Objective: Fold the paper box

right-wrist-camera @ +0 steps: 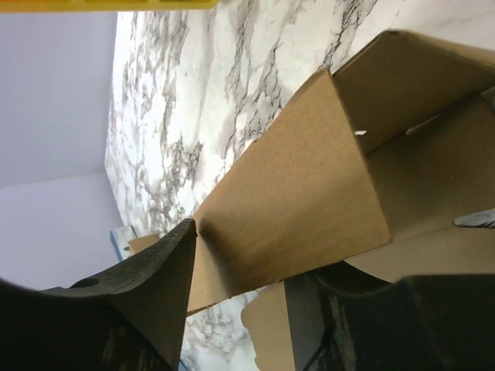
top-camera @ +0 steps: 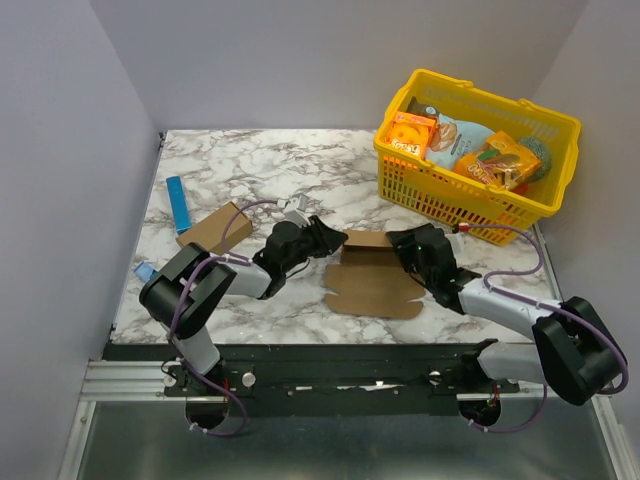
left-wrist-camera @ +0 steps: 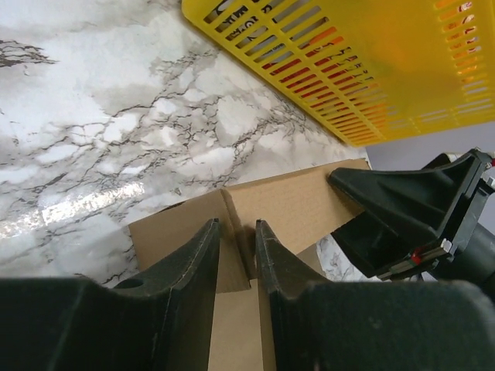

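The paper box (top-camera: 372, 285) is a plain brown die-cut sheet lying mid-table, with its back wall raised (top-camera: 368, 240). My left gripper (top-camera: 336, 240) is at the box's back left corner. In the left wrist view its fingers (left-wrist-camera: 203, 255) stand narrowly apart around a cardboard corner crease (left-wrist-camera: 232, 209), and I cannot see whether they press it. My right gripper (top-camera: 402, 245) is at the back right corner. It stands open (right-wrist-camera: 251, 255), with a raised cardboard panel (right-wrist-camera: 302, 185) between its wide-apart fingers and one fingertip (right-wrist-camera: 189, 232) touching the panel's edge.
A yellow basket (top-camera: 470, 205) of snack packs stands at the back right, close behind the box (left-wrist-camera: 371, 62). Another small brown carton (top-camera: 215, 228) and a blue bar (top-camera: 179, 203) lie at the left. A small blue item (top-camera: 145, 272) sits near the left table edge.
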Available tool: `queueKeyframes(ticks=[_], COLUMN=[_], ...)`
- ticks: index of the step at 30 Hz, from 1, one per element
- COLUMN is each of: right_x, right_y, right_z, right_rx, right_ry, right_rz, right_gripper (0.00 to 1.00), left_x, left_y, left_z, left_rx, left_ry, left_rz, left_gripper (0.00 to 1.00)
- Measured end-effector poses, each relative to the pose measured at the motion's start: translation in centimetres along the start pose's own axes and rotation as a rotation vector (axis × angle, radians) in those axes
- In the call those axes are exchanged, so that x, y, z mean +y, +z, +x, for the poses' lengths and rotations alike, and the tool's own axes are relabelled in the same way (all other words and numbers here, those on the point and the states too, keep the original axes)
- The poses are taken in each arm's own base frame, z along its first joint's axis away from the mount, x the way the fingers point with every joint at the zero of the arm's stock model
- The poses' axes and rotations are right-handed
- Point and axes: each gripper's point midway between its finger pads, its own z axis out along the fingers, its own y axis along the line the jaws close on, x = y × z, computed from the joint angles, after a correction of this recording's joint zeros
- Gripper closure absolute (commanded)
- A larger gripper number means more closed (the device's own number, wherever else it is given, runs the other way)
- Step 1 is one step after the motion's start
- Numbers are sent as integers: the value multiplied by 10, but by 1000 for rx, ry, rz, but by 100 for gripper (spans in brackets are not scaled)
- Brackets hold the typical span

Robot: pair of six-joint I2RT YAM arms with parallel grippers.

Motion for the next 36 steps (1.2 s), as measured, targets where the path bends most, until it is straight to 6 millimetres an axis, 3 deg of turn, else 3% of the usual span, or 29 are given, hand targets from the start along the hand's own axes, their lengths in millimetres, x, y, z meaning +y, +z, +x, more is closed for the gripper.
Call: queueKeyframes(ticks=[7, 13, 20, 22, 23, 24, 26, 31, 33, 36], right_x=[8, 10, 6, 11, 14, 19, 35, 108, 123, 123], right_y=[-12, -34, -77, -91, -98, -104, -115, -133, -129, -105], right_z=[9, 20, 40, 43, 43, 41, 35, 6, 0, 3], right_rx=[65, 149, 290, 321, 327, 329, 321, 228, 210, 249], right_ry=[-99, -177, -346, -427, -477, -531, -654, -988, -1095, -1232], right_rz=[-83, -168, -344, -401, -431, -455, -493, -590, -595, -546], right_gripper=[32, 31, 29, 26, 26, 19, 16, 14, 14, 14], left_x=[-2, -1, -1, 0, 0, 1, 5, 13, 15, 15], left_y=[1, 1, 0, 0, 0, 0, -3, -11, -12, -13], left_z=[3, 2, 0, 0, -1, -1, -1, -2, -2, -3], left_rx=[10, 14, 37, 50, 56, 63, 77, 110, 123, 130], left_ry=[45, 112, 175, 191, 198, 204, 212, 227, 222, 209], left_rz=[29, 31, 17, 7, 2, -5, -22, -63, -68, -59], left_gripper=[72, 71, 64, 54, 50, 43, 37, 29, 29, 28])
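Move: The raised far wall of the paper box runs between the two hands: its middle is about 4 cm left of the right hand, level with it fore and aft and roughly 2 cm lower, and about 8 cm right of the left hand, which has its left corner between the fingers. The flat base panel lies some 11 cm back and 5 cm left of the right hand, about 5 cm lower. The yellow basket stands about 14 cm ahead and 17 cm right of the right hand. The right hand spreads its half-open fingers wide and comes free of the far wall's right end, drawing back nearly 10 cm over the base panel and slightly left, then climbs to about 15 cm above its start while coming forward again some 5 cm, the wrist rolling right side up and swinging counter-clockwise so the fingers point forward-left over the box. The left hand stays at the wall's left corner, rolling a little, then opens its fingers around the corner and eases a couple of centimetres left. ##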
